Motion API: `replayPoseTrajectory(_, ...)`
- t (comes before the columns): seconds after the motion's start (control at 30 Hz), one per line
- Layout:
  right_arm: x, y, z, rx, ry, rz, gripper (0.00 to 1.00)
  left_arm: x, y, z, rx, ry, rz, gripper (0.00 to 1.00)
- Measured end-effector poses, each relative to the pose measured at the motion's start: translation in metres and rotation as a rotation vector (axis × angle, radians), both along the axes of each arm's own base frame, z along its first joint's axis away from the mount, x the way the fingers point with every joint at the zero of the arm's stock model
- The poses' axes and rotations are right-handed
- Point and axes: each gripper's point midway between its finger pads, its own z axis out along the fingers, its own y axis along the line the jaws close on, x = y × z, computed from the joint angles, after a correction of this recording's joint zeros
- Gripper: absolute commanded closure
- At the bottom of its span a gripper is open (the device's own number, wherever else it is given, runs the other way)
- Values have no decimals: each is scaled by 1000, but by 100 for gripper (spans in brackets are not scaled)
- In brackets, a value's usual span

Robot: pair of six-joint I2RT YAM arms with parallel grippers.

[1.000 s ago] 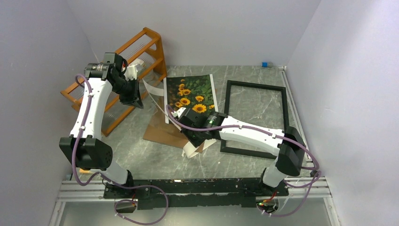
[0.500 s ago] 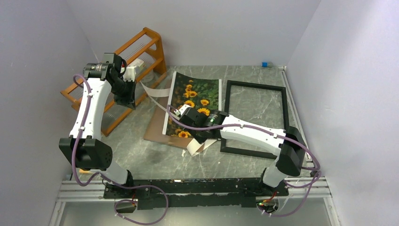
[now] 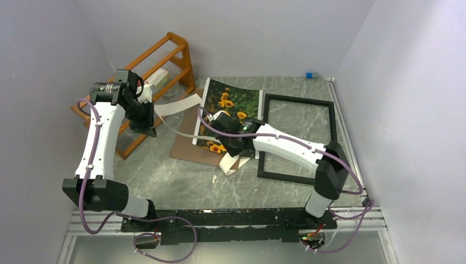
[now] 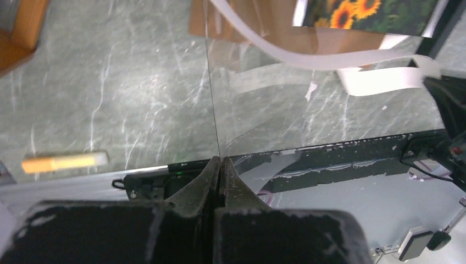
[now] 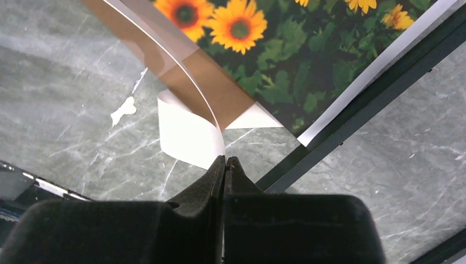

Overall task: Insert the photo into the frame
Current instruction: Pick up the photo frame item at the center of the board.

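The photo (image 3: 233, 104), sunflowers face up, rests tilted on a brown backing board (image 3: 189, 148), its right edge beside the frame's left rail. The black frame (image 3: 299, 99) lies flat to the right. My right gripper (image 3: 231, 158) is shut on one end of a white mat border (image 5: 187, 137) just left of the frame rail (image 5: 351, 126), with the photo (image 5: 286, 55) beyond it. The mat (image 3: 178, 104) bows across toward my left gripper (image 3: 149, 127), raised near the rack. That left gripper (image 4: 220, 160) is shut on the edge of a thin clear sheet (image 4: 264, 110).
An orange wooden rack (image 3: 165, 55) stands at the back left, close behind the left arm. A small blue object (image 3: 309, 75) sits by the back wall. A white paper scrap (image 3: 214, 179) lies on the grey marble table in front of the board.
The photo has slid right, up to the frame's left rail. The right gripper moved back and right with the mat; the left arm swung slightly left and toward the front, stretching the mat.
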Motion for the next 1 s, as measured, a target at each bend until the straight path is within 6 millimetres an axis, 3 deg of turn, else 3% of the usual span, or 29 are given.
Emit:
replayPoseTrajectory(0.03, 3, -1, -2, 7, 8, -19, 92, -4, 4, 0, 20, 19, 24, 98)
replayPoseTrajectory(0.1, 8, -2, -3, 28, 20, -45, 70, -7, 9, 2, 49, 37, 62, 97)
replayPoseTrajectory(0.2, 14, 8, 1, 95, 30, -42, 38, 4, 12, 22, 62, 4, 107, 97)
replayPoseTrajectory(0.3, 12, 24, 6, 175, 57, 16, 25, 22, 5, 49, 46, -88, 126, 97)
replayPoseTrajectory(0.4, 3, 40, 16, 268, 94, 89, 17, 28, -6, 63, 24, -134, 129, 98)
replayPoseTrajectory(0.57, -9, 59, 51, 452, 120, 194, 15, 25, -14, 62, 1, -106, 159, 97)
replayPoseTrajectory(0.73, 9, 55, 89, 598, 79, 188, 14, 36, -17, 73, -22, -126, 193, 97)
replayPoseTrajectory(0.87, 25, 50, 99, 638, 46, 149, 14, 45, -23, 100, -77, -209, 217, 97)
replayPoseTrajectory(1.0, 24, 55, 112, 649, 25, 163, 14, 37, -27, 106, -117, -216, 247, 98)
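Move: The clear sheet, with the white mat on it, hangs between the hands: its middle is about 16 cm right, 7 ahead and 11 below the left fingers, which pinch its edge, and some 12 cm left and 9 ahead of the right hand, about level with it. The photo lies 17 cm ahead, 2 left and 12 below the right hand; the black frame 23 cm right and 9 ahead, equally low. The wooden rack stands roughly 17 cm ahead, 6 left and 18 below the left hand. Upward on both sides: the right fingers spread wide and let go of the mat's curled corner, the hand shifting about 5 cm left before climbing some 11 cm over the photo, with its wrist rolled so the fingers swing left towards the clear sheet. The left hand keeps its pinch, rises about 10 cm and a little forward, tipping its fingers forward and turning slightly counter-clockwise. ##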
